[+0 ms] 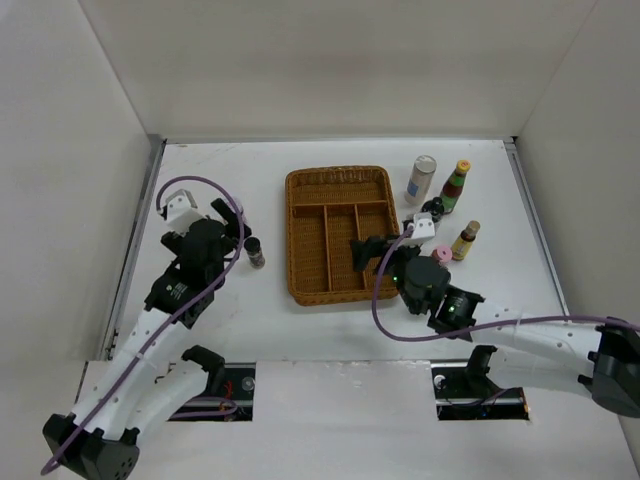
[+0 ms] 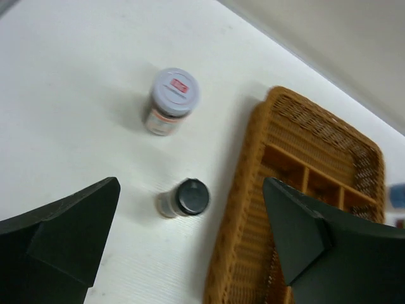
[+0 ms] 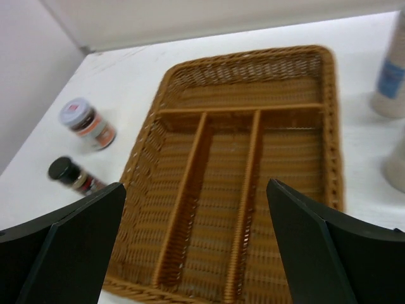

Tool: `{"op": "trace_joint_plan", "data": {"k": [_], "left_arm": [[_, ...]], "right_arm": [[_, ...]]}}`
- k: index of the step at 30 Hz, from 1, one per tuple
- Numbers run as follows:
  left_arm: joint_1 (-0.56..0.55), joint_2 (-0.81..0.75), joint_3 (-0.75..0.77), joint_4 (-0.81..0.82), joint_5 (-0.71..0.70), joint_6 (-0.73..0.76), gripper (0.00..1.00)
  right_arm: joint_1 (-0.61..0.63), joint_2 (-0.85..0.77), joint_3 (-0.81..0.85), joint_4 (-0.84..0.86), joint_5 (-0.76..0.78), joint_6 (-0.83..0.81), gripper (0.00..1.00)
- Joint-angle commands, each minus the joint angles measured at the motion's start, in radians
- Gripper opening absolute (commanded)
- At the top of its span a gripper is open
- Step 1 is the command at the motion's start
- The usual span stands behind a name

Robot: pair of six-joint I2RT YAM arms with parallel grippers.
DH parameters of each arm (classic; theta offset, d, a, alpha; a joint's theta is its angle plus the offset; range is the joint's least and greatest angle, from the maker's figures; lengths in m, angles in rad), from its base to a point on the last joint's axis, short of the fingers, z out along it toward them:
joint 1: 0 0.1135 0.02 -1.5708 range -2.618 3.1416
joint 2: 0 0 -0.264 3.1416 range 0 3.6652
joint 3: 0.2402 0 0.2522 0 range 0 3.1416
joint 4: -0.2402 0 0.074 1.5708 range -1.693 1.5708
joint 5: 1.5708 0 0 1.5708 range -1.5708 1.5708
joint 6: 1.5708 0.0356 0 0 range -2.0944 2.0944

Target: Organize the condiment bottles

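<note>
The brown wicker tray (image 1: 335, 235) holds no bottles. To its right stand a tall white grey-lidded shaker (image 1: 421, 180), a yellow-capped dark sauce bottle (image 1: 456, 186), an amber bottle (image 1: 465, 240) and a pink-capped one (image 1: 441, 257). To its left stands a small dark-lidded bottle (image 1: 256, 252). My left gripper (image 1: 238, 222) is open, up in the air to the left of the dark-lidded bottle (image 2: 183, 197). A grey-lidded jar (image 2: 171, 101) stands beyond. My right gripper (image 1: 362, 250) is open and empty over the tray's near right part (image 3: 209, 190).
White walls enclose the table on the left, back and right. A small black-and-white object (image 1: 430, 212) stands between the sauce bottle and my right arm. The right wrist view shows the jar (image 3: 88, 123) and dark-lidded bottle (image 3: 69, 174) left of the tray.
</note>
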Motion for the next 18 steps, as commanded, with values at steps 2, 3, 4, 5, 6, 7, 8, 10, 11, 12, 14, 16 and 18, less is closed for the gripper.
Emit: {"op": "trace_joint_plan", "data": {"k": [2,3,4,5,6,7,8,10,11,12,14,16,18], "left_arm": [[0.100,0.023,0.030,-0.041,-0.044,0.027,1.00],[0.120,0.039,0.032,-0.026,-0.044,0.037,1.00],[0.131,0.058,0.032,-0.001,-0.043,0.048,1.00],[0.134,0.081,0.029,0.031,-0.049,0.065,1.00],[0.139,0.101,0.027,0.054,-0.055,0.073,1.00],[0.148,0.132,0.027,0.083,-0.078,0.080,1.00],[0.148,0.152,0.033,0.103,-0.093,0.088,1.00],[0.147,0.187,0.040,0.154,-0.115,0.114,1.00],[0.154,0.201,0.034,0.194,-0.107,0.122,1.00],[0.159,0.220,0.030,0.229,-0.099,0.131,1.00],[0.180,0.267,0.038,0.263,-0.075,0.140,1.00],[0.191,0.313,0.053,0.277,-0.049,0.151,0.64],[0.197,0.347,0.066,0.274,-0.053,0.153,0.28]], "right_arm": [[0.042,0.027,-0.039,0.200,-0.062,-0.010,1.00],[0.044,0.038,-0.039,0.208,-0.066,-0.010,1.00],[0.047,0.042,-0.035,0.200,-0.071,-0.016,1.00],[0.054,0.044,-0.035,0.202,-0.072,-0.019,1.00],[0.058,0.048,-0.039,0.214,-0.072,-0.019,1.00],[0.058,0.061,-0.041,0.222,-0.074,-0.016,1.00],[0.055,0.071,-0.041,0.223,-0.077,-0.015,1.00],[0.055,0.091,-0.033,0.210,-0.101,-0.019,1.00],[0.053,0.095,-0.032,0.208,-0.118,-0.016,1.00],[0.052,0.095,-0.033,0.214,-0.134,-0.010,1.00],[0.045,0.102,-0.036,0.222,-0.181,-0.001,1.00],[0.030,0.102,-0.029,0.207,-0.242,0.005,0.83],[0.027,0.087,-0.029,0.199,-0.261,0.017,0.36]]}}
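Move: The grey-lidded jar stands about 10 cm ahead of the left hand, 1 cm to its right and some 16 cm below. The dark-capped spice bottle is 2 cm ahead and 5 cm right of that hand, similarly low. From the right hand, the brown basket's middle lies 5 cm ahead, 7 cm left and roughly 18 cm down, the black-capped jar about 9 cm ahead and 12 cm right, the pink-capped bottle level with it and 14 cm right. The grey-lidded jar comes nearer as the left hand swings left, then pushes forward and down, about 5 cm each way, turning some 10 degrees counter-clockwise with its left side rising; its fingers close on nothing to about a third. Above the basket, the right hand drifts 5 cm left and sinks slightly, turning counter-clockwise, its empty fingers half shut. ##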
